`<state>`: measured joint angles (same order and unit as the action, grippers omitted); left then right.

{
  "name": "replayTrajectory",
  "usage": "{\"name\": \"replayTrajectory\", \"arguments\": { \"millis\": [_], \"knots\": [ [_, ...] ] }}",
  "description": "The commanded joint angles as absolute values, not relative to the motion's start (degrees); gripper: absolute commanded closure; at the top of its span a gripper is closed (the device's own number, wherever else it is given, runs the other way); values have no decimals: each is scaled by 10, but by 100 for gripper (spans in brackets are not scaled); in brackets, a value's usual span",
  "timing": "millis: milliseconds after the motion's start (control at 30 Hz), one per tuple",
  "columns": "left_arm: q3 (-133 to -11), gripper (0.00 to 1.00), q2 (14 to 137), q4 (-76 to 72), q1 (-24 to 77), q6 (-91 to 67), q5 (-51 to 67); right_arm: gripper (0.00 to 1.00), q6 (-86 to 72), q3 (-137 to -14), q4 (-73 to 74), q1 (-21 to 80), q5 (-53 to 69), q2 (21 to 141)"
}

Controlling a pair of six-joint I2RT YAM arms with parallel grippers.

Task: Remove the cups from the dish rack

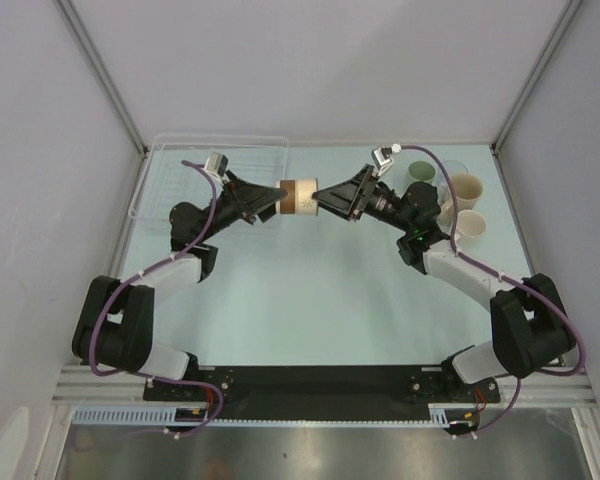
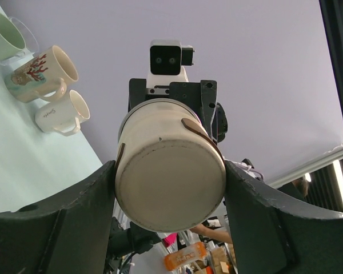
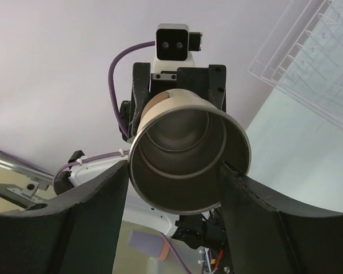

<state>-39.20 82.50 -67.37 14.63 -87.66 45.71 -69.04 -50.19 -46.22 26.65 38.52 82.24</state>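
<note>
A brown and cream cup (image 1: 300, 196) hangs sideways above the table, held by my left arm alone. My left gripper (image 1: 278, 198) is shut on its base end; in the left wrist view the cream base (image 2: 170, 177) fills the gap between the fingers (image 2: 74, 217). My right gripper (image 1: 323, 197) is part open around its mouth end, where the metal-lined rim (image 3: 188, 165) sits between the fingers (image 3: 257, 222). The clear dish rack (image 1: 170, 165) lies at the back left, behind the left arm, and its grid (image 3: 308, 63) also shows in the right wrist view.
Other cups stand at the back right: a pale green one (image 1: 421, 172), a clear glass (image 1: 452, 166), a beige one (image 1: 466, 188) and a white one (image 1: 472, 224). The enclosure walls meet the table close behind them.
</note>
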Motion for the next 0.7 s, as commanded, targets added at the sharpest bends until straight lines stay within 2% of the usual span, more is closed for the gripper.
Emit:
{"name": "replayTrajectory", "arguments": {
  "millis": [0,167,300,367,467,500,600,667],
  "knots": [
    [-400,100,824,-730,151,-887,467,33,-693,-548,-512,284,391,843],
    [-396,100,824,-730,154,-888,473,36,-693,-571,-518,303,395,870],
    [-385,100,825,-733,160,-888,471,68,-702,-583,-530,316,399,888],
    [-381,100,827,-741,161,-890,471,71,-716,-583,-548,317,400,893],
    [-380,100,834,-752,162,-897,473,88,-735,-581,-567,320,406,902],
    [-381,100,836,-755,162,-902,474,100,-737,-581,-569,319,408,904],
    [-385,99,844,-759,162,-908,479,100,-741,-579,-571,320,410,904],
    [-388,92,849,-763,162,-911,481,100,-739,-574,-564,319,408,896]
  ]
}}
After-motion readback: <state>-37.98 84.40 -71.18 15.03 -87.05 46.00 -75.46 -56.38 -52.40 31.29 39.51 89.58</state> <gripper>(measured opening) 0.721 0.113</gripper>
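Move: Just off the right hand's open fingertips, the brown-banded cup lies on its side in the air, its mouth towards that hand: its middle is about 6 cm to the left, 1 cm ahead and 1 cm below. The left hand still grips the base end, with the cup's middle some 4 cm to its right and 1 cm ahead. The dish rack's middle is roughly 20 cm left, 22 cm ahead and 27 cm below the left hand; the green cup stands about 33 cm right, 25 cm ahead and 28 cm below the right hand. Reaching left about 4 cm and rising nearly 2 cm, the right hand brings one finger inside the cup's mouth and the other outside the wall, turning slightly counter-clockwise, then closes almost shut to pinch the upper side of the rim. The left hand keeps its grip, nearly still, sinking only about 1 cm. ##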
